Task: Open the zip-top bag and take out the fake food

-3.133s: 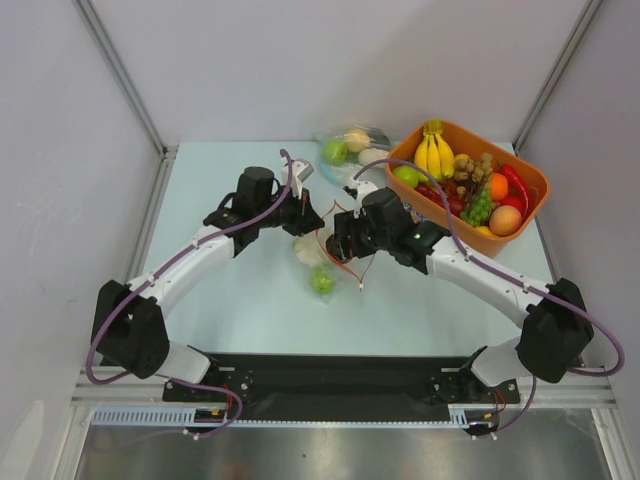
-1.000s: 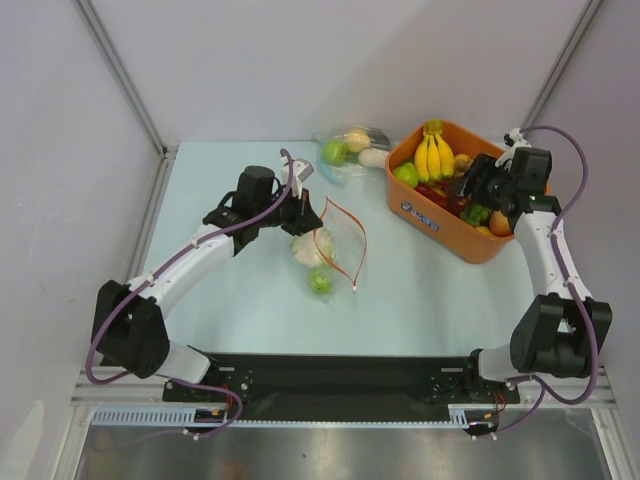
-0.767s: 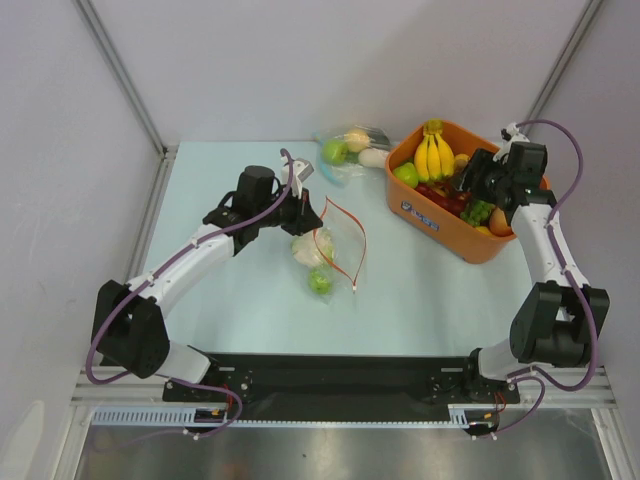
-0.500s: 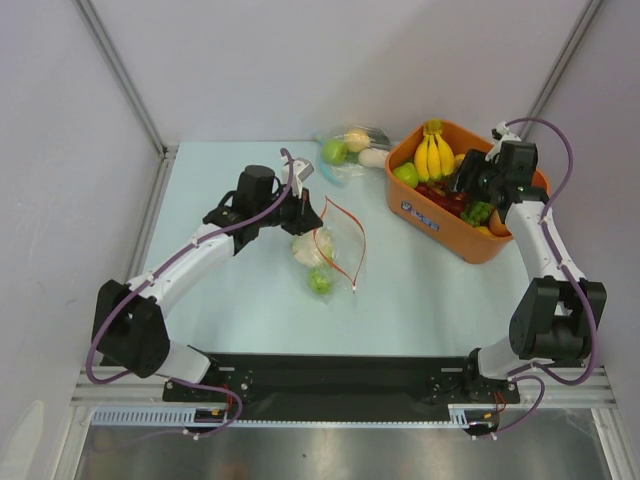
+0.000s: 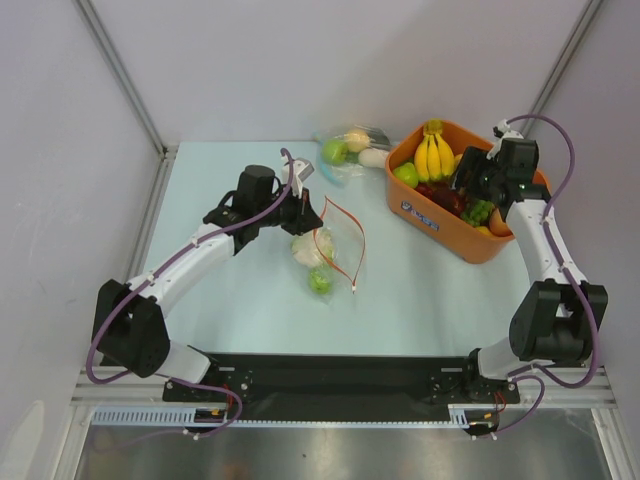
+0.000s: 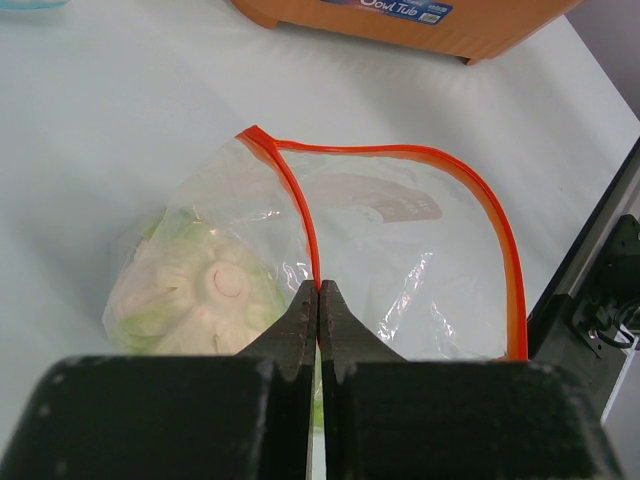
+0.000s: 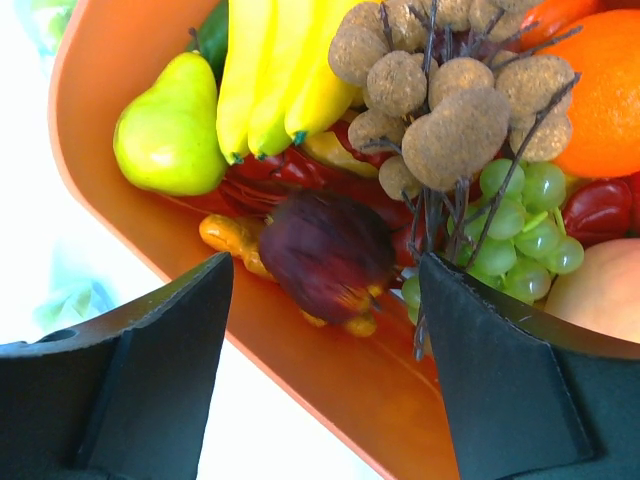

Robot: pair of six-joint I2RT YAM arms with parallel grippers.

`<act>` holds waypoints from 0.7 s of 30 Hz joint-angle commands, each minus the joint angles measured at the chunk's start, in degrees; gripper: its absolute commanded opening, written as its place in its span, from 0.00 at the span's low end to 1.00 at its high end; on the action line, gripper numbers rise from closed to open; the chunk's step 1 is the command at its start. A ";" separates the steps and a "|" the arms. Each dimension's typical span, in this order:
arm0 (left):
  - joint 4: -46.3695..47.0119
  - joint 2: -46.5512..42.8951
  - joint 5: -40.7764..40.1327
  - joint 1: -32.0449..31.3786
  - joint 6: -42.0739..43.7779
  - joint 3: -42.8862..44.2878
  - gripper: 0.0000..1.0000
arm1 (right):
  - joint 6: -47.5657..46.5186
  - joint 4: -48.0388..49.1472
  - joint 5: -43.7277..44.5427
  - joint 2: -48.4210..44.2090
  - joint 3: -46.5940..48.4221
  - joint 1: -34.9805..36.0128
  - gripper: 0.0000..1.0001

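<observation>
The zip-top bag (image 5: 343, 243) lies open at mid-table, and my left gripper (image 5: 308, 215) is shut on its orange-red zip strip (image 6: 300, 215). In the left wrist view the left gripper (image 6: 318, 290) pinches the strip, with a white-and-green cauliflower (image 6: 215, 290) inside the bag. A green piece (image 5: 320, 281) sits at the bag's near end. My right gripper (image 5: 470, 185) hangs open over the orange basket (image 5: 440, 225). In the right wrist view a dark maroon piece of fake food (image 7: 325, 250) shows blurred under the right gripper (image 7: 325, 265), apart from both fingers.
The basket (image 7: 90, 110) holds a yellow banana bunch (image 5: 433, 155), a pear (image 7: 170, 130), grapes (image 7: 525, 215), brown berries and an orange. Another clear bag (image 5: 350, 150) with a green apple lies at the back, left of the basket.
My right arm has gone from the bag to the basket, drifting a little left over it. Its jaws have widened and the maroon piece is now free of them. The left arm has not moved.
</observation>
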 commanded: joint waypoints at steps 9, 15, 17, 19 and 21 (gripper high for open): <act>0.71 -0.56 0.29 -0.49 0.84 2.40 0.00 | -3.16 -5.70 3.91 -11.35 3.69 4.22 0.78; 0.53 -0.74 -0.07 -0.49 1.02 2.40 0.00 | -2.55 -6.59 0.50 -14.96 6.25 13.70 0.65; 0.53 -0.83 -0.07 -0.49 1.02 2.49 0.00 | -1.49 -5.98 -2.83 -15.05 6.25 18.36 0.58; 0.53 -0.83 -0.07 -0.57 1.02 2.49 0.00 | 0.17 -4.84 -5.21 -14.35 5.99 23.35 0.49; 0.36 -0.74 -0.07 -0.49 1.11 2.49 0.00 | 1.41 -2.83 -8.55 -12.86 5.55 26.71 0.41</act>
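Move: The cauliflower in the open bag is about 35 cm to my right hand's left, 15 cm back and 14 cm lower; the bag's orange-rimmed mouth is some 28 cm left and 12 cm back. The green vegetable lies about 8 cm nearer me than the cauliflower. The dark red fruit is in the tub almost under my right hand, the pear 13 cm left. From my left hand the cauliflower is just ahead, some 13 cm below. With the dark red fruit already released, I lift my right hand about 11 cm up out of the tub while drawing back, then swing it quickly some 16 cm left over the tub's near-left side towards the bag. It turns about 25 degrees counter-clockwise, tips up a little, and the wide-open fingers narrow to roughly half open, empty. My left hand stays, still pinching the bag's rim. ##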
